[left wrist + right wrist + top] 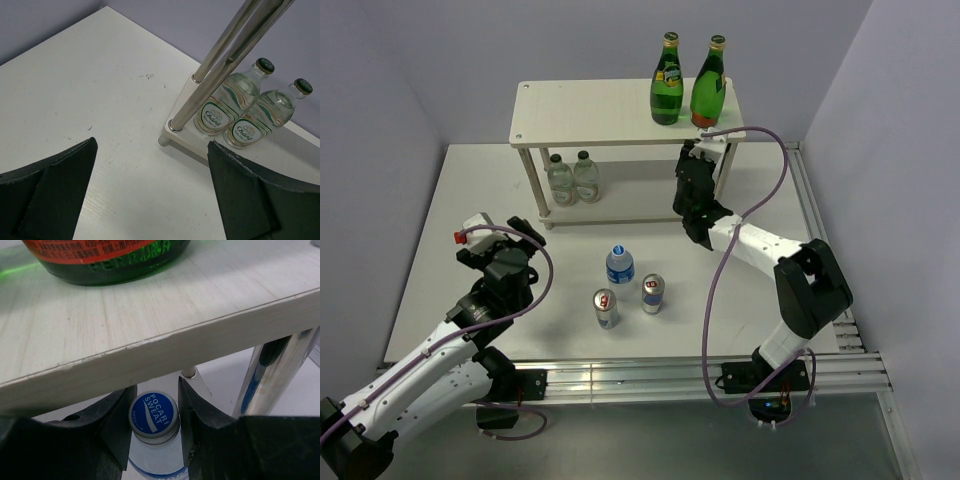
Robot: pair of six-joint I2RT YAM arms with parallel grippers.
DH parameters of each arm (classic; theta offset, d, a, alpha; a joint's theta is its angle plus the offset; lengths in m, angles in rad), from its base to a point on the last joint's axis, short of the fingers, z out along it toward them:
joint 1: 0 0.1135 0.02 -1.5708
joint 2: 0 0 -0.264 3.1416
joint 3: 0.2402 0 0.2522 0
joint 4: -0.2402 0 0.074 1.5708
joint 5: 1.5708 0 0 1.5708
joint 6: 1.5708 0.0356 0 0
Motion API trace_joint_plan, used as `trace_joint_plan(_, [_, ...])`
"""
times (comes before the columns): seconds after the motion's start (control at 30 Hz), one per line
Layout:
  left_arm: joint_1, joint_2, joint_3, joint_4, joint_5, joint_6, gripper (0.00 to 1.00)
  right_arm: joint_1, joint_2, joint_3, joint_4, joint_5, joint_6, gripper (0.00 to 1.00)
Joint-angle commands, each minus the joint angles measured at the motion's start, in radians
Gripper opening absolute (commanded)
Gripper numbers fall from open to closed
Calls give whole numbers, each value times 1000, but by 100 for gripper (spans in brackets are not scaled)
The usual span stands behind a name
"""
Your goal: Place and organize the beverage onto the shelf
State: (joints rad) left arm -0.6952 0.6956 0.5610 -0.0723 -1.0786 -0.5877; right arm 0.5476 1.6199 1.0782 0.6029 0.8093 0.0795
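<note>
The pale shelf (590, 112) carries two green glass bottles (667, 85) at the right of its top board. My right gripper (703, 158) sits at the shelf's right end, just below the top board (150, 325). In the right wrist view it (156, 395) is shut on a small water bottle with a blue Pocari Sweat cap (153, 415), held by the neck. A second blue-capped water bottle (620, 266) and two slim cans (606, 308) (653, 293) stand on the table in front. My left gripper (523, 240) (155, 185) is open with nothing in it, near the shelf's left legs.
Two clear Chang bottles (225, 105) (265, 115) stand on the lower board (197, 145) at its left end, behind the metal legs (220, 50). A shelf leg (270, 375) is just right of my right fingers. Grey walls enclose the table.
</note>
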Motion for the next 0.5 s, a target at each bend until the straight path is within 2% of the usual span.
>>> trace_joint_plan(0.0, [-1, -15, 11, 23, -7, 11, 99, 8, -11, 46, 163, 37, 6, 0])
trace_joint_plan(0.07, [0, -16, 11, 23, -6, 11, 99, 8, 9, 57, 141, 42, 6, 0])
trace_joint_plan(0.1, [0, -16, 11, 23, -6, 11, 99, 9, 15, 63, 129, 47, 9, 4])
trace_joint_plan(0.13, [0, -19, 10, 20, -6, 11, 99, 8, 26, 68, 121, 50, 14, 28])
trace_joint_plan(0.2, [0, -18, 11, 22, -6, 11, 99, 9, 34, 74, 107, 50, 19, 57])
trace_joint_plan(0.23, [0, -16, 11, 22, -7, 9, 99, 8, 34, 77, 100, 50, 22, 99])
trace_joint_plan(0.47, [0, -15, 11, 20, -7, 8, 99, 14, 8, 68, 84, 47, 11, 100])
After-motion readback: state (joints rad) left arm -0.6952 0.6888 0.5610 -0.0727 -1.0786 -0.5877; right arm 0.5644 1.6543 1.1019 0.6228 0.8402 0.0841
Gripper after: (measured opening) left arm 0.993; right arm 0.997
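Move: The right hand still grips the Pocari bottle by its cap and neck, just under the top board's front edge; its middle is about 8 cm below the hand, over the lower shelf. One green bottle stands roughly 4 cm ahead and 16 cm above, another some 7 cm to that one's left. The two Chang bottles are about 22 cm left, level front to back and 8 cm below. From the left hand, the Pocari bottle lies some 20 cm ahead, 38 cm right and 5 cm below. The right hand lets go of the Pocari bottle on the lower shelf: after holding nearly still, its fingers spring from under half open to fully open, clearing the cap and neck on both sides. The hand stays around the bottle's top beneath the board edge, easing less than 1 cm to the left as it opens, with no real turn of the wrist. ##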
